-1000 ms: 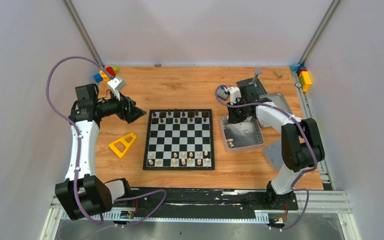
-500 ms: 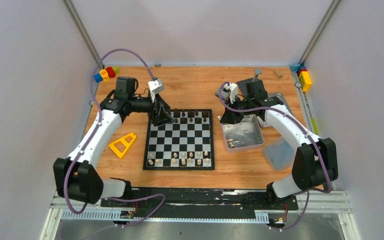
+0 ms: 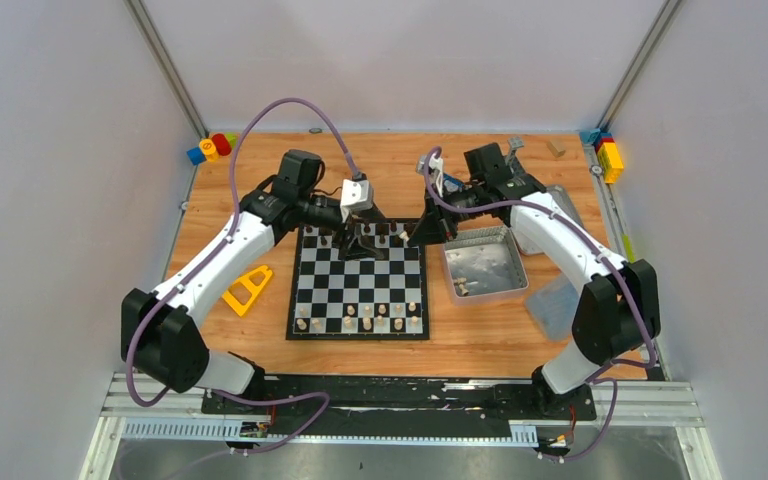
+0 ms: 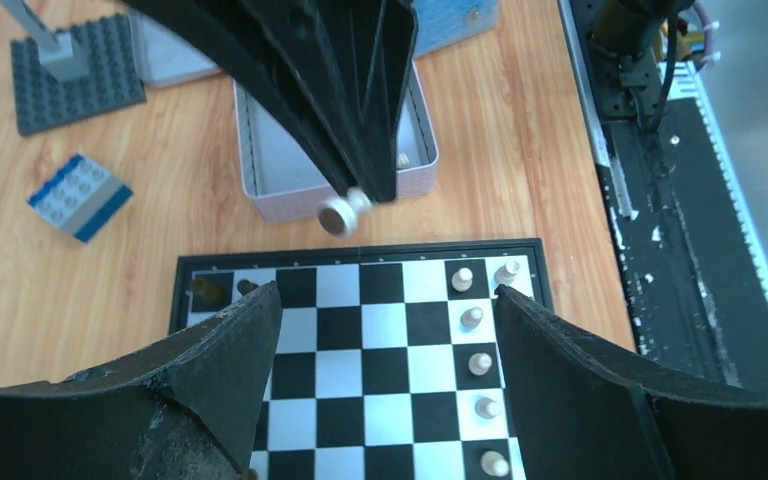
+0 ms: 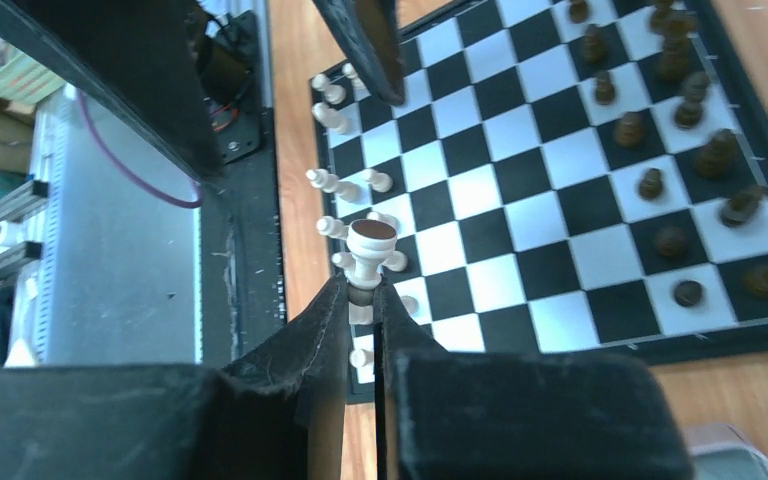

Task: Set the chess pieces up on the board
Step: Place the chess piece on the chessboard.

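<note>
The board [image 3: 360, 285] lies mid-table. Dark chess pieces [image 3: 390, 238] line its far rows and pale ones [image 3: 360, 318] its near rows. My left gripper [image 3: 363, 243] hangs open over the far rows and hides some dark pieces. In the left wrist view its jaws [image 4: 388, 295] straddle squares with pale pieces on some, with nothing held between them. My right gripper [image 3: 410, 232] is over the board's far right corner, shut on a pale chess piece [image 5: 370, 250] whose round base [image 4: 338, 214] points at the left gripper. The right wrist view shows the fingertips [image 5: 362, 290] pinching its stem.
A pale plastic box [image 3: 485, 265] with a few pale pieces [image 3: 460, 287] stands right of the board. A yellow toy part [image 3: 245, 290] lies left of it. A grey studded plate [image 4: 75, 85] and a blue-grey brick [image 4: 80, 195] sit behind. Coloured bricks [image 3: 210, 148] are in the back corners.
The left arm swung right from the table's left side to above the board's far rows. The right arm moved left from the box to the board's far right corner, still shut.
</note>
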You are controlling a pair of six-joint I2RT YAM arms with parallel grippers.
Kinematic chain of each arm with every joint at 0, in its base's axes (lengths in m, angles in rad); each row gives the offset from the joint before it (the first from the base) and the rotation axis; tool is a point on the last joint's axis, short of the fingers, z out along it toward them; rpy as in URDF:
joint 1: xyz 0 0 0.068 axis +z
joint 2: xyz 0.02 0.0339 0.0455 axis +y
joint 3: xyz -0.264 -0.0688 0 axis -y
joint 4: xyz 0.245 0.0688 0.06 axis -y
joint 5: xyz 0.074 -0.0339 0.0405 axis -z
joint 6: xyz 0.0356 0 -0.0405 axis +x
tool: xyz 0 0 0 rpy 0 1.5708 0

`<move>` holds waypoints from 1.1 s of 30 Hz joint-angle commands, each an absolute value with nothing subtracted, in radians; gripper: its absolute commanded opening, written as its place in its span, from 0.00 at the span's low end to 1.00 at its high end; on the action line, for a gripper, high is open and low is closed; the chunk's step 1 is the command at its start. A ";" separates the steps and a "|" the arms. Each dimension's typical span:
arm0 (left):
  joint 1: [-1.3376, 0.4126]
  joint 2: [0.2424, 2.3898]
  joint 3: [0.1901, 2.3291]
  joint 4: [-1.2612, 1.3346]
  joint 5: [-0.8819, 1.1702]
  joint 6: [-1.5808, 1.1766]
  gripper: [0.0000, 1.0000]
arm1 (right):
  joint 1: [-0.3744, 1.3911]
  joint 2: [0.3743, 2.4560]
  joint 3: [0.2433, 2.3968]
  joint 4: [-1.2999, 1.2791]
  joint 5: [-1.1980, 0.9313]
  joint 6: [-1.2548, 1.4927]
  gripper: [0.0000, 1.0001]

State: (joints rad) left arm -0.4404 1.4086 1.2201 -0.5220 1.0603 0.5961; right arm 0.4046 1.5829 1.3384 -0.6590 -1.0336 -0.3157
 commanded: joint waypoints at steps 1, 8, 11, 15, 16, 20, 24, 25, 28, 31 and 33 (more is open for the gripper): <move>-0.462 1.397 1.239 -0.496 1.064 0.779 0.86 | 0.458 1.602 1.395 -0.703 -1.124 -0.333 0.00; -0.504 1.413 1.223 -0.538 1.082 0.894 0.83 | 0.499 1.603 1.402 -0.718 -1.127 -0.339 0.00; -0.511 1.408 1.206 -0.573 1.085 0.972 0.82 | 0.504 1.596 1.399 -0.721 -1.133 -0.341 0.00; -0.520 1.399 1.189 -0.585 1.092 1.030 0.74 | 0.510 1.592 1.396 -0.725 -1.131 -0.342 0.00; -0.522 1.399 1.192 -0.596 1.094 1.042 0.73 | 0.511 1.592 1.397 -0.725 -1.129 -0.343 0.00; -0.530 1.399 1.196 -0.627 1.088 1.079 0.67 | 0.511 1.589 1.395 -0.729 -1.128 -0.345 0.00; -0.533 1.401 1.195 -0.630 1.084 1.091 0.63 | 0.512 1.589 1.390 -0.729 -1.126 -0.345 0.00; -0.535 1.402 1.195 -0.630 1.086 1.092 0.62 | 0.512 1.590 1.389 -0.729 -1.125 -0.345 0.00; -0.539 1.404 1.201 -0.630 1.087 1.092 0.59 | 0.515 1.590 1.392 -0.730 -1.124 -0.344 0.00; -0.541 1.408 1.207 -0.628 1.086 1.090 0.57 | 0.516 1.592 1.392 -0.730 -1.121 -0.344 0.00; -0.545 1.413 1.213 -0.627 1.086 1.084 0.55 | 0.518 1.594 1.392 -0.731 -1.121 -0.344 0.00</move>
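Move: The pale chess piece the left hand goes for is in the right fingers, some 5 cm to the left hand's right, 2 cm ahead and 2 cm below; the board's centre lies roughly 5 cm left of the left hand, 1 cm ahead and 21 cm below. For the right hand, the open left fingers are 5 cm left, 2 cm back and 2 cm above, the board's centre about 10 cm left, level and 19 cm below, the metal tray 17 cm right, 2 cm ahead and 18 cm below. Back towards the base by about 4 cm and left by some 3 cm, the right hand carries the still-pinched chess piece to the left hand, mostly early on, then barely drifts. The left hand eases right, then back and down about 2 cm each, rolling its forward side up and swinging its fingertips back, some 20 degrees in all, while its wide fingers close about a third of the way around the piece's base. ##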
